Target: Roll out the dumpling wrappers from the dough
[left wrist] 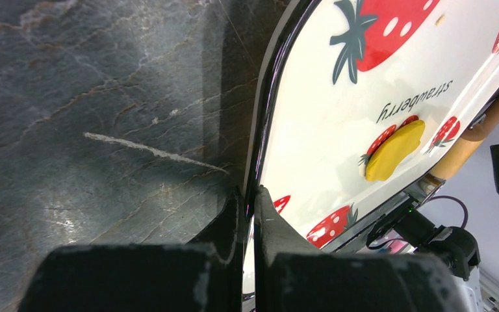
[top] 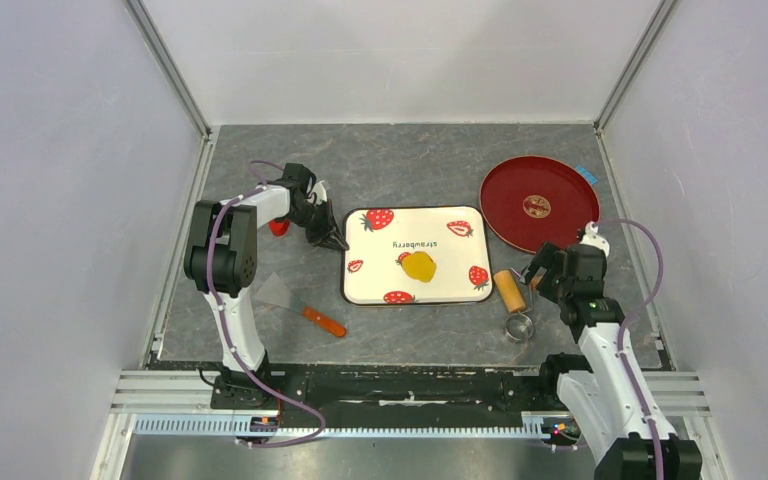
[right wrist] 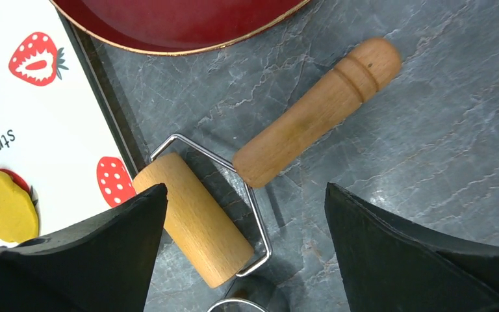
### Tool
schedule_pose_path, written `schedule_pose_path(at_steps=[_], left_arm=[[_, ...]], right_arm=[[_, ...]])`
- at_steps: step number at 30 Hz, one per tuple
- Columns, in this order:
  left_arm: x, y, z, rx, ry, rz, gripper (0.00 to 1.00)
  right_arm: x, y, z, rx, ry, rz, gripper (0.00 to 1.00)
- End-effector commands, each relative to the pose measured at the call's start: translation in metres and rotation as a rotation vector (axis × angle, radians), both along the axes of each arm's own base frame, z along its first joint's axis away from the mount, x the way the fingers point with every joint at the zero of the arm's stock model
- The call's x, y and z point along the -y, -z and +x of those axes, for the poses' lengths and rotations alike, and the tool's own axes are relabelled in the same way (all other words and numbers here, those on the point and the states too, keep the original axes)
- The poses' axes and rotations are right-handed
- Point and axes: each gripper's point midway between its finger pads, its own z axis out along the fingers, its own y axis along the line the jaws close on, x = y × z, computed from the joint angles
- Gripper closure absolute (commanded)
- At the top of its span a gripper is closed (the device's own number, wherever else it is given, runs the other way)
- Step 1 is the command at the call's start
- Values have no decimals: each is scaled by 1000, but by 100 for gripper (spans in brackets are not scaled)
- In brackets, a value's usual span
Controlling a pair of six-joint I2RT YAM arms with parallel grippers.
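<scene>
A lump of yellow dough (top: 419, 265) lies on the white strawberry-print tray (top: 415, 225), near its front middle. It also shows in the left wrist view (left wrist: 395, 149) and the right wrist view (right wrist: 5, 207). No round wrapper is in view. My left gripper (top: 335, 243) is shut on the tray's left rim (left wrist: 266, 117), one finger on each side of it. My right gripper (top: 542, 272) is open, above the wooden roller (top: 509, 290) right of the tray. The roller's drum (right wrist: 195, 218) and handle (right wrist: 318, 110) lie between and beyond the jaws, untouched.
A metal ring cutter (top: 519, 327) lies just in front of the roller. A red round plate (top: 538, 203) sits at the back right. A scraper with an orange handle (top: 300, 305) lies front left of the tray. A small red object (top: 278, 227) sits by the left arm.
</scene>
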Motion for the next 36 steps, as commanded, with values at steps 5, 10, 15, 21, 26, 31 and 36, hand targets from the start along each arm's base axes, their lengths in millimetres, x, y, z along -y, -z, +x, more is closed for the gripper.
schedule_pose_path(at_steps=[5,10,15,21,26,31,36], left_arm=[[-1,14,-3,-7,19,37,98],[0,14,-2,-6,19,35,98],[0,15,-2,-11,17,30,98],[1,15,-4,-14,17,29,98],[1,16,-4,-18,18,23,98],[2,16,-4,-19,19,22,98],[2,16,-4,-20,18,20,98]], right_arm=[[-5,-9,-13,-130,-84,-14,19],[-19,2,-35,-200,-147,41,38],[-21,9,-54,-248,-171,42,46],[-26,13,-68,-299,-223,48,49],[-28,24,-82,-364,-265,47,62],[-33,28,-82,-370,-286,72,74],[-42,34,-86,-386,-324,113,78]])
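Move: The right hand, wide open, has the metal ring cutter about 9 cm back and 5 cm to its left, its middle roughly 4 cm lower. Of the rolling pin, the wooden roller lies some 3 cm back and 6 cm left, the handle about 2 cm ahead and 3 cm right, both some 5 cm below. From the left hand, the cutter is about 14 cm back and 30 cm to the right, near its own height. Leaving the rolling pin lying, the right hand draws back about 8 cm towards the metal ring cutter, drifting some 3 cm left and, after a slight rise, sinking about 3 cm overall, mostly late on. On the way the wrist tips the fingers some 20 degrees further down and turns about 15 degrees counter-clockwise, while the fingers narrow from wide open to roughly a quarter open and come to straddle the cutter's right wall at the rim, one tip over the inside and one outside, without shutting on it. ##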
